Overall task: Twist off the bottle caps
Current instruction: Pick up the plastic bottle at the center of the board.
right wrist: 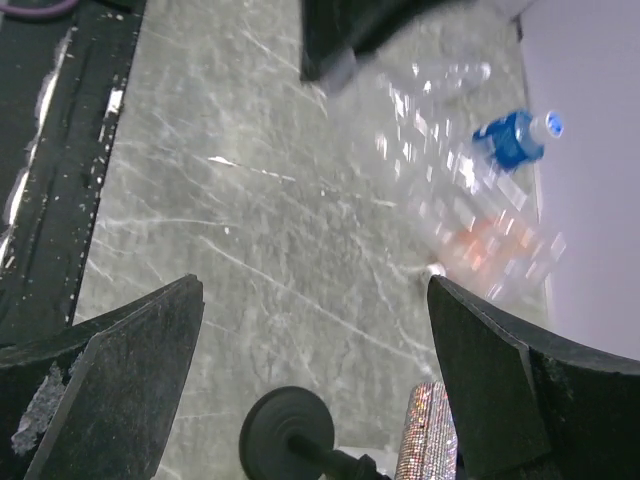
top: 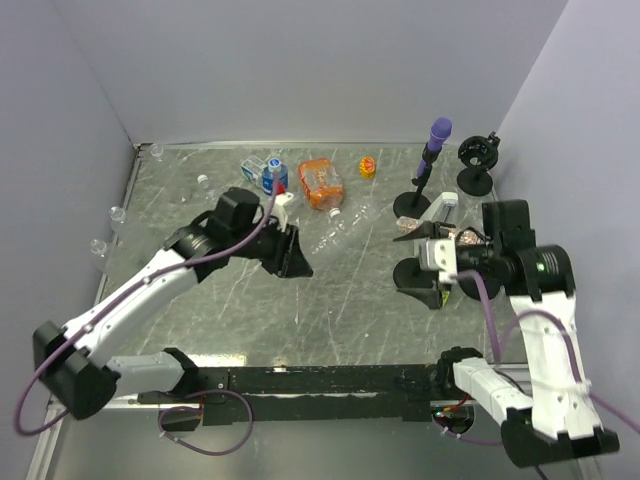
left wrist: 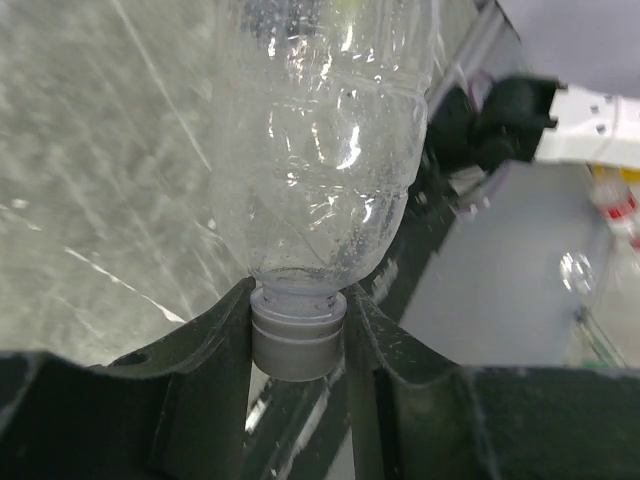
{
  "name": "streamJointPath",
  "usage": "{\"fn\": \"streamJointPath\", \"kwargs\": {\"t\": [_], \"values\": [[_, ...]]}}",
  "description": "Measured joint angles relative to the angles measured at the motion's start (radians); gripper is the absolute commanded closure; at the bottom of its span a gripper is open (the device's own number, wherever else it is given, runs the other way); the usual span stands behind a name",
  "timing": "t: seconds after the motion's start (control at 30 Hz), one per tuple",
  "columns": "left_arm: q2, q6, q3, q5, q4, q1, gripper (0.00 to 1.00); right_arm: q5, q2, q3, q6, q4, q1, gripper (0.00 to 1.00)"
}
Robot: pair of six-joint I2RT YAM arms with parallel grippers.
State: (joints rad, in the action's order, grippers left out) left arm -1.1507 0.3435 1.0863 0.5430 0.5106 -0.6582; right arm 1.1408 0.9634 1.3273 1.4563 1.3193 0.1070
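A clear plastic bottle (left wrist: 320,150) hangs in my left gripper (left wrist: 298,318), whose jaws are shut on its white cap (left wrist: 297,345). The black fingers (left wrist: 215,360) press both sides of the cap. From above, the left gripper (top: 293,254) is over the table's middle and the bottle (top: 342,230) reaches out to the right. My right gripper (top: 413,256) is open and holds nothing, a short way right of the bottle's far end. In the right wrist view the right gripper (right wrist: 315,375) points at bare table, with the clear bottle (right wrist: 440,130) blurred beyond it.
A blue-labelled bottle (top: 273,176), an orange-labelled bottle (top: 321,184) and a yellow cap (top: 367,167) lie at the back. A purple-topped black stand (top: 431,160) and a second black stand (top: 478,163) are back right. Loose clear pieces (top: 117,213) line the left edge. A stand base (right wrist: 287,430) sits under the right gripper.
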Motion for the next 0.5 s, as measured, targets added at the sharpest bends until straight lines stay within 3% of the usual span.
{"fn": "streamJointPath", "kwargs": {"t": [0.2,0.5], "values": [[-0.203,-0.077,0.14,0.153,0.137,-0.019,0.99,-0.074,-0.063,-0.007,-0.037,0.019,0.162,0.01],[-0.369,-0.098,0.241,0.246,0.238,-0.148,0.99,-0.317,0.08,-0.029,-0.151,-0.051,0.374,0.01]]}}
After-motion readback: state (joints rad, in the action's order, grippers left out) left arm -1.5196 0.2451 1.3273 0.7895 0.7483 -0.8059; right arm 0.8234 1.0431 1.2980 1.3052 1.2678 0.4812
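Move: Held by its cap in the left fingers, the clear plastic bottle has its middle about 6 cm ahead and 8 cm to the right of the left hand, near its height; the open right gripper waits some 19 cm to the right and 7 cm higher. From the right hand, the bottle's middle is roughly 8 cm ahead, 11 cm left and 6 cm lower. Some 31 cm below the right hand are the black stand base, 7 cm ahead and 4 cm right, and the yellow-green block, 4 cm ahead and 10 cm right. Swinging the bottle clockwise by some 30 degrees, the left hand keeps its pinch on the cap and travels right and back about 5 cm each way, sinking a little, to bring the body to the open right gripper. The right hand first draws back 4 cm, then sinks about 5 cm, easing left and partly forward again while rolling its left side down, fingers staying wide. ##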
